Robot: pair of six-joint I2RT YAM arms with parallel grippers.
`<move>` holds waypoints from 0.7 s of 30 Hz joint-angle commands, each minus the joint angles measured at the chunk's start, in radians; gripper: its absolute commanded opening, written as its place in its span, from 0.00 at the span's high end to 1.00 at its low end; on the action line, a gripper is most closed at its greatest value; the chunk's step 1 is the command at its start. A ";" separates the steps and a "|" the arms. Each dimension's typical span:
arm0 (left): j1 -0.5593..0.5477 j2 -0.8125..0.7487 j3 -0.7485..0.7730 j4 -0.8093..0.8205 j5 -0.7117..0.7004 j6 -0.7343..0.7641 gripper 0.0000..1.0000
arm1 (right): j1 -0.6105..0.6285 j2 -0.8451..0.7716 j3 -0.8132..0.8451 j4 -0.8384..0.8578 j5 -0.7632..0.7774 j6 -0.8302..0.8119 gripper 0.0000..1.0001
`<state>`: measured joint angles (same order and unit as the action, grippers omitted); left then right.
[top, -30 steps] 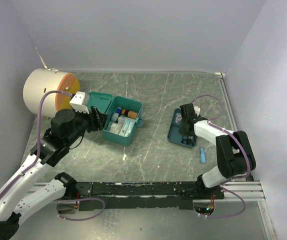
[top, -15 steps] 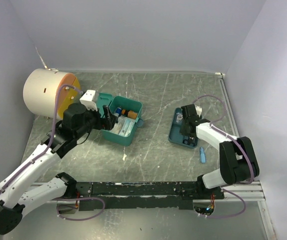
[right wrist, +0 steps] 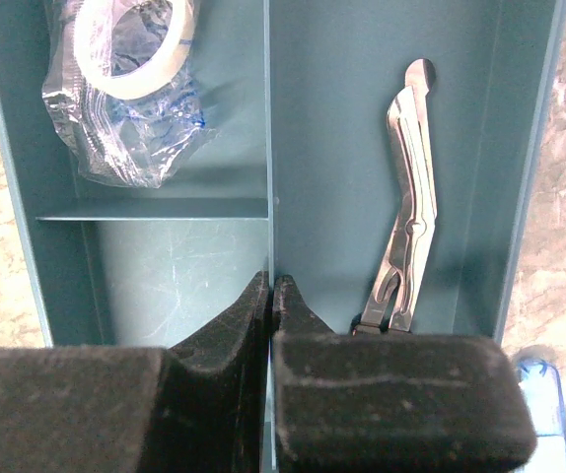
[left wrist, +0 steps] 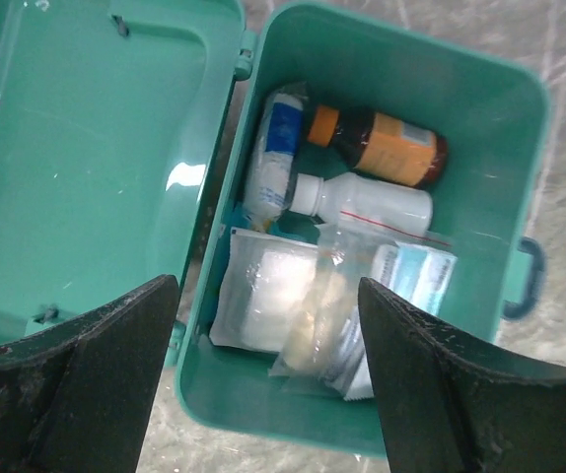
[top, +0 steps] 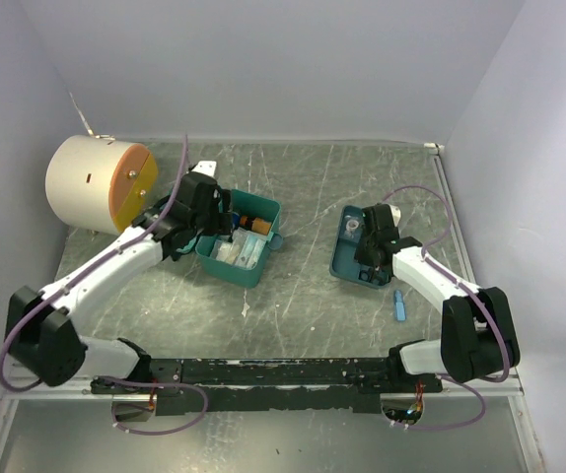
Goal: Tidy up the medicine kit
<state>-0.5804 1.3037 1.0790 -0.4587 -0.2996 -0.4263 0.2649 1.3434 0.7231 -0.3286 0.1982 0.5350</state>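
The medicine kit (top: 232,272) is a teal box standing open left of centre, its lid (left wrist: 96,148) folded back to the left. Inside the medicine kit (left wrist: 500,148) lie a brown bottle (left wrist: 382,148), a white bottle (left wrist: 367,205), a blue-and-white roll (left wrist: 275,158) and clear packets (left wrist: 263,301). My left gripper (top: 219,212) hovers over the box, open and empty (left wrist: 265,296). My right gripper (top: 367,251) reaches down into the darker divided tray (top: 342,266) and is shut on its thin middle divider (right wrist: 271,286).
The tray holds a bagged tape roll (right wrist: 130,69) and metal shears (right wrist: 408,207). A small blue item (top: 399,304) lies on the table just right of the tray. A big cream cylinder with an orange face (top: 96,184) stands at the back left near the wall.
My left arm has swung from beside the lid to over the open box, and its jaws have widened. The right gripper has stayed closed at the tray.
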 commanded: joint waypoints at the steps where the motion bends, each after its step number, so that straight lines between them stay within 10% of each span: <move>1: 0.024 0.131 0.082 -0.067 -0.032 -0.006 0.16 | 0.004 -0.010 -0.006 -0.001 -0.018 -0.011 1.00; 11: 0.062 0.232 0.114 -0.093 0.003 0.009 0.14 | 0.005 -0.036 0.011 -0.027 -0.028 -0.013 1.00; 21: 0.068 0.190 0.072 -0.053 0.281 0.016 0.37 | 0.007 -0.070 0.011 -0.058 -0.005 -0.021 1.00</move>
<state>-0.5114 1.5295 1.1645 -0.5404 -0.1829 -0.4080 0.2668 1.3140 0.7227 -0.3813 0.1726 0.5301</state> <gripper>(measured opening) 0.652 0.010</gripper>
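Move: The left hand, open, is over the green box. The middle of the box's hinge-side rim lies about 2 cm ahead, 3 cm left and 7 cm below; the box's middle is some 2 cm ahead, 2 cm right and 13 cm down. The open lid spreads 4 cm ahead and 8 cm left, and the brown bottle lies 5 cm ahead, 3 cm right. From the right hand, already pinching the tray's divider, the box is roughly 22 cm left, 6 cm ahead. The left fingers come to straddle the box's hinge-side wall, one at the lid's edge and the other inside above the gauze packet, after sinking about 6 cm and easing 2 cm forward. Low down they drift slightly left, then back right, narrowing only partly as the fingertips tip some 10 degrees farther down. The right fingers stay shut on the tray's divider and draw back about 1 cm. ##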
